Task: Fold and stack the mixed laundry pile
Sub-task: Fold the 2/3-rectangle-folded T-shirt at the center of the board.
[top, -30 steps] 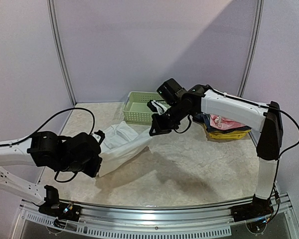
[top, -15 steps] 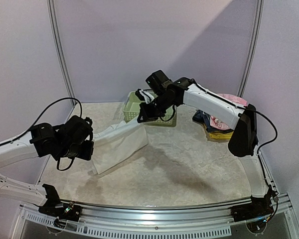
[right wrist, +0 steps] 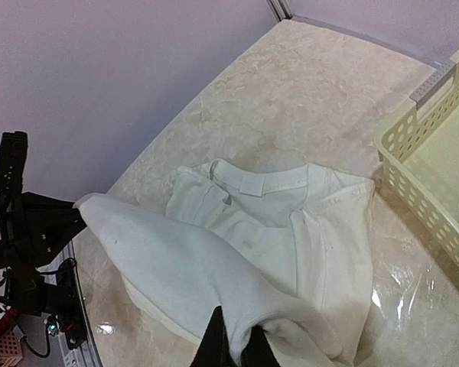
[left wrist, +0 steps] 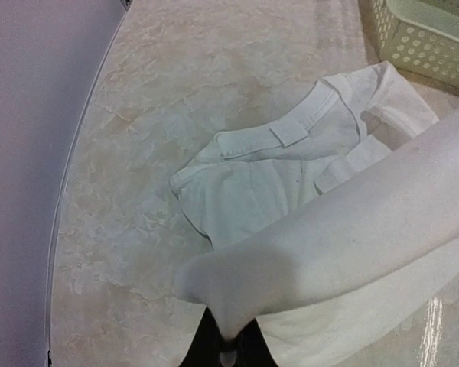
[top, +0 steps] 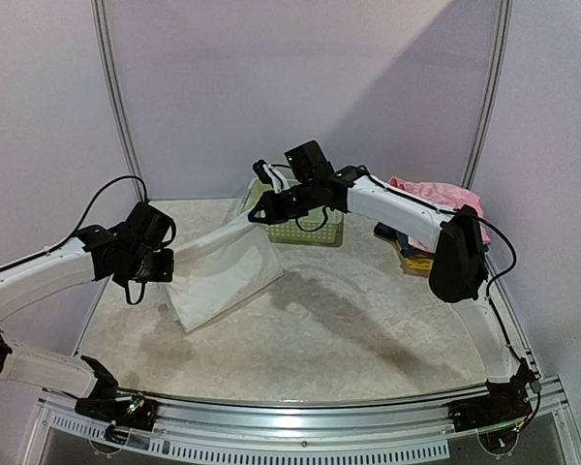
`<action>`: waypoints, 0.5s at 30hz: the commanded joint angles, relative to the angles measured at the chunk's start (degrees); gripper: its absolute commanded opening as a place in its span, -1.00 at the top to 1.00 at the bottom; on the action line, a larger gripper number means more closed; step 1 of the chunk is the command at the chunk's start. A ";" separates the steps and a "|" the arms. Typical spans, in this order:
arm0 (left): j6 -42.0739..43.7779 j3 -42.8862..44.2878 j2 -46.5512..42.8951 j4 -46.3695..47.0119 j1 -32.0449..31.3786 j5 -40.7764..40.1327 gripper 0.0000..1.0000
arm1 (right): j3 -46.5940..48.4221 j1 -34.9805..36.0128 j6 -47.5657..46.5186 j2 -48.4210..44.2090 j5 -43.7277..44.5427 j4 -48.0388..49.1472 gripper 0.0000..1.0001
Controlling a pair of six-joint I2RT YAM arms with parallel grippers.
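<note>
The white garment (top: 225, 274) lies on the table left of centre, with one edge lifted and stretched between my two grippers. My left gripper (top: 165, 268) is shut on that edge at its left end; in the left wrist view the cloth (left wrist: 291, 176) bunches between the black fingers (left wrist: 206, 348). At the other end, in front of the basket, my right gripper (top: 257, 215) is shut on the same edge. In the right wrist view the collar and the flat body of the garment (right wrist: 291, 229) lie spread below the held fold. A pink cloth (top: 436, 191) rests at the far right.
A pale green lattice basket (top: 315, 232) stands at the back, just behind the right gripper, also seen as the basket (right wrist: 436, 160) and the basket (left wrist: 428, 38). Folded dark blue and yellow clothes (top: 412, 250) sit under the pink cloth at the right. Purple walls close in on the left and at the back.
Both grippers have moved toward the back left with the white garment's edge, the right one swinging left in front of the basket. The garment has slid left and its fold now stretches less tightly.
</note>
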 commanded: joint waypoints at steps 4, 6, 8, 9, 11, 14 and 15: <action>3.91 2.78 9.03 8.58 7.08 1.85 1.00 | 2.28 -1.48 1.07 4.49 0.00 11.79 0.97; 4.08 3.85 11.64 8.89 8.06 1.79 1.00 | 2.24 -1.84 1.73 5.27 -0.08 13.09 0.96; 4.08 4.45 13.47 9.45 8.93 1.80 1.00 | 2.26 -2.18 2.50 6.13 -0.35 13.98 0.95; 3.96 4.65 14.05 9.64 9.41 1.73 1.00 | 2.24 -2.34 3.09 6.52 -0.65 14.49 0.95; 3.91 5.01 15.27 9.96 10.46 1.97 1.00 | 2.24 -2.56 3.61 7.18 -1.13 15.39 0.94; 3.87 5.66 16.82 9.87 11.39 2.30 1.00 | 2.31 -2.71 4.10 7.95 -1.27 16.58 0.92; 3.91 5.76 17.24 9.78 11.59 2.42 1.00 | 2.33 -2.76 4.17 8.13 -1.27 16.89 0.91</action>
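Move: Both my hands still hold the raised edge of the white T-shirt. The collar end it is being folded over lies about 12 cm ahead of my left hand, 6 cm right and 14 cm below. From my right hand that collar is level, roughly 12 cm left and 19 cm below. The shirt's near fold lies some 15 cm back and 5 cm left of my right hand; the green basket stands about 12 cm ahead and 8 cm right. I keep both pinches shut and carry the stretched edge out over the collar end while lowering it: my left hand goes about 6 cm forward and 4 cm down, edging left, while my right hand follows with a shorter reach, some 4 cm forward and a little down and left, both easing off. ##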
